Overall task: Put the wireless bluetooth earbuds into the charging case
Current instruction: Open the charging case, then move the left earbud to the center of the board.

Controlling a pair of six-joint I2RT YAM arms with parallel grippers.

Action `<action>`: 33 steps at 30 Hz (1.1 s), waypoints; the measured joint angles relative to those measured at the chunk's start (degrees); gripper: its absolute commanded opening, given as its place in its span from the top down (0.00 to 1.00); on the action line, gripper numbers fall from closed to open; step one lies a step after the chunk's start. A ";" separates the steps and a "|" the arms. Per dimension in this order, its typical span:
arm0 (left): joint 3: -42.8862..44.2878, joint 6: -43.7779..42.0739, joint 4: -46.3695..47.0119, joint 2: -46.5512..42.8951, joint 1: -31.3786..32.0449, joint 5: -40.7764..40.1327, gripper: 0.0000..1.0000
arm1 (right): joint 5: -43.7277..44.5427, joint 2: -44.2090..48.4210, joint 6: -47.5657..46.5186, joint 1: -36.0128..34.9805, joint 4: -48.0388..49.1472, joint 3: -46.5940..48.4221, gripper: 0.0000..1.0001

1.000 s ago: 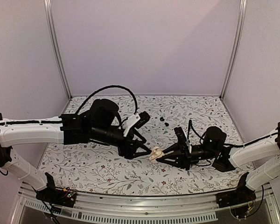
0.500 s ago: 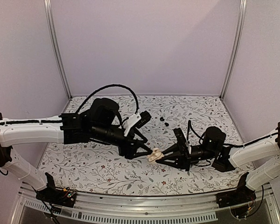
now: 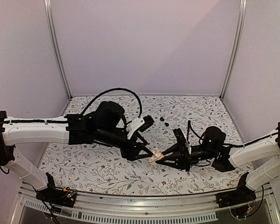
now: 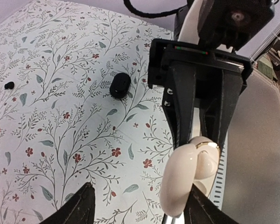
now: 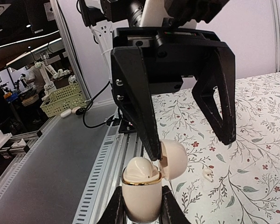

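Observation:
My right gripper [image 5: 142, 215] is shut on the body of a cream charging case [image 5: 140, 191], held above the table with its lid [image 5: 173, 158] hinged open. My left gripper [image 4: 142, 207] faces it, open. One of its fingers [image 5: 147, 133] rests in the gap between lid and body, and the other hangs free. In the top view the case [image 3: 154, 154] sits between the left gripper [image 3: 148, 152] and the right gripper [image 3: 161, 157]. The two tiny black earbuds [image 3: 164, 122] lie on the floral table further back, also at the left edge of the left wrist view [image 4: 8, 85].
A black oval case [image 4: 120, 85] lies on the floral table [image 3: 107, 172] behind the grippers. A small white piece [image 5: 208, 173] rests on the cloth below the held case. The metal rail of the table's near edge [image 3: 144, 205] runs just under both arms.
My left arm has slid a little to the right, its finger pressing closer against the case lid. The right arm and the case have stayed put.

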State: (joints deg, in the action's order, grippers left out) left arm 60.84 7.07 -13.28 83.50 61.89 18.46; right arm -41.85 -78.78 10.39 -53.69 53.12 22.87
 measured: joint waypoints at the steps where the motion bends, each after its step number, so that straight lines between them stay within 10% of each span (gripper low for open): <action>1: 0.00 0.00 -0.07 0.00 0.00 -0.17 0.37 | -0.15 0.00 -0.02 -0.04 0.00 0.00 1.00; 23: -1.29 0.11 1.90 -4.09 0.09 1.38 0.35 | 1.55 0.00 -0.13 -0.33 -0.46 0.00 1.00; 33: -14.99 8.04 1.66 -18.73 -3.28 -6.12 0.40 | 3.61 1.66 0.22 1.27 -1.33 -0.72 1.00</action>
State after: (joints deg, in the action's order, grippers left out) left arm 45.84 15.11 -11.62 64.77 58.61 12.34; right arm -38.24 -77.12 10.61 -52.42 51.79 22.15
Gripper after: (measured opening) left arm 0.625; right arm 0.180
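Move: The white charging case, already open, is held in the right fingertips. It lies about 3 cm back and 2 cm right of the left hand point, roughly level, with the left hand's nearer finger at its lid; from the right hand point it is some 2 cm left. From the left hand, the black earbuds lie about 24 cm ahead and 8 cm right, the black pouch some 20 cm right and 1 cm ahead, both about 18 cm below. After a pause, the left hand, fingers open, rises about 3 cm off the lid, then withdraws 7 cm left. ##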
